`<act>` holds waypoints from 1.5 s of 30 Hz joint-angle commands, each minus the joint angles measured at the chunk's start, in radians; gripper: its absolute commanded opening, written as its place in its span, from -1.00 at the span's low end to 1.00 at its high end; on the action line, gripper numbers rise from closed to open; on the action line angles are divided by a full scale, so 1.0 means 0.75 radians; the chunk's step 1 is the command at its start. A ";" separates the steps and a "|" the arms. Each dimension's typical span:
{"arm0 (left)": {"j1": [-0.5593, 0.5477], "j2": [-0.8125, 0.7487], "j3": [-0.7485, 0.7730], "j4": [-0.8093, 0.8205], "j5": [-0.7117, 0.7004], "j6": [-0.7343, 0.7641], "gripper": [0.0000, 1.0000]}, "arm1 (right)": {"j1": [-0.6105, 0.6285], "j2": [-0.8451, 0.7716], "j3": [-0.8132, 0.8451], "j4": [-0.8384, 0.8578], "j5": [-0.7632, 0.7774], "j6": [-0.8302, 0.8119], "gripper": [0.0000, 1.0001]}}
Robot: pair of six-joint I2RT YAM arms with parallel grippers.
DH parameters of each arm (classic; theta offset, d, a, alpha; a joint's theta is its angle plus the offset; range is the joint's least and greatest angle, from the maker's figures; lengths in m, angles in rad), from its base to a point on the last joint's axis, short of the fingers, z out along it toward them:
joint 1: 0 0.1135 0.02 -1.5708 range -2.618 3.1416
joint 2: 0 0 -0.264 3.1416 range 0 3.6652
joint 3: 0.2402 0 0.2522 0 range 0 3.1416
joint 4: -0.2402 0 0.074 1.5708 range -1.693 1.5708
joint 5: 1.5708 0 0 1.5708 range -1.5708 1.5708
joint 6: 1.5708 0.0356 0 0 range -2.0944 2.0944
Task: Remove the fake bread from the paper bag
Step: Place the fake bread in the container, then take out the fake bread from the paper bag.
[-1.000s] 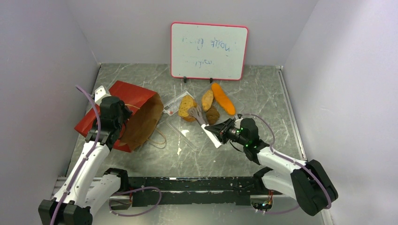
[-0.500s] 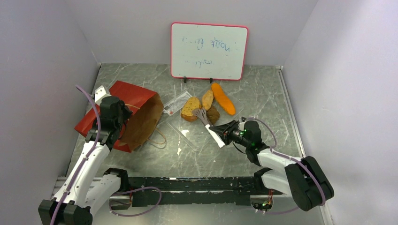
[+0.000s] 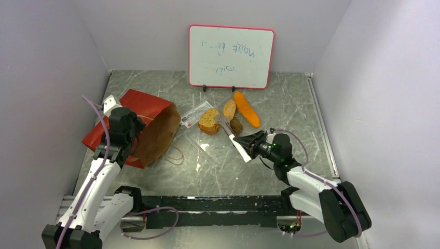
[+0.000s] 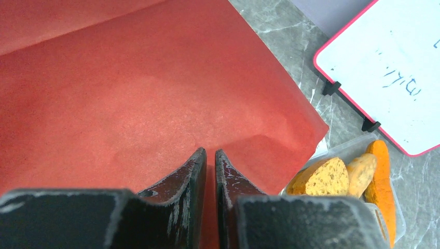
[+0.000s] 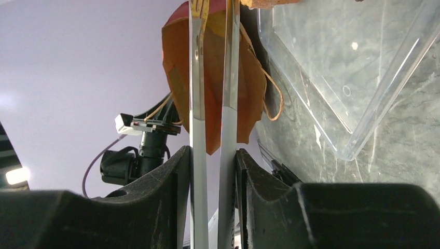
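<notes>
The red paper bag (image 3: 142, 111) lies on its side, its brown mouth facing right. My left gripper (image 3: 129, 129) is shut on its upper wall; in the left wrist view the fingertips (image 4: 210, 158) pinch the red paper (image 4: 129, 93). Right of the mouth lie bread pieces: a golden slice (image 3: 208, 120), a tan roll (image 3: 229, 109), a dark lump (image 3: 236, 126) and an orange baguette (image 3: 246, 109). My right gripper (image 3: 249, 143) is part open around white-handled tongs (image 3: 233, 140). Their metal tips (image 3: 220, 120) stand apart beside the slice. The right wrist view shows both tong arms (image 5: 197, 78) between my fingers.
A clear plastic tray (image 3: 205, 148) lies under and in front of the bread, also seen in the right wrist view (image 5: 363, 78). A whiteboard (image 3: 231, 56) stands at the back. A small printed card (image 3: 193, 115) lies by the bag's mouth, and the bag's loop handle (image 3: 176, 153) trails on the table.
The tongs have spread and let go of the golden slice, which now lies by the other pieces. My right arm has drawn back to the right. The left arm stays put.
</notes>
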 commanded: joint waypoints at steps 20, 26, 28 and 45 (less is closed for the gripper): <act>-0.007 -0.050 -0.002 0.042 0.096 0.078 -0.86 | 0.159 -0.124 0.488 -0.621 0.049 -0.633 -0.57; -0.007 -0.036 0.018 0.037 0.115 0.089 -0.86 | 0.414 0.040 0.617 -0.604 0.118 -0.712 -0.56; -0.007 -0.035 0.025 0.035 0.123 0.093 -0.86 | 0.466 0.082 0.635 -0.587 0.137 -0.721 -0.55; -0.007 -0.035 0.041 0.031 0.203 0.110 -0.86 | 0.654 0.869 0.944 -0.144 0.094 -0.665 -0.40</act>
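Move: The right hand holds the tongs, which it takes to the bag's mouth, some 29 cm to its left, about 2 cm farther out and roughly 4 cm lower. The cut loaf lies in the container about 8 cm ahead and 10 cm left of the right hand, the brown roll 6 cm straight ahead; the bag's loose handle loop is 25 cm left and 5 cm back. From the left hand, the mouth is about 7 cm right, 4 cm back and 10 cm below. Up first, by 6 or 7 cm, the right hand lifts the still-held tongs away from the loaf, then sweeps left about 17 cm towards the bag's mouth, sinking back to its starting height and swinging some 30 degrees counter-clockwise until the fingers point mostly left. The left hand, keeping hold of the bag by its handle, eases about 2 cm right with a slight clockwise turn. ##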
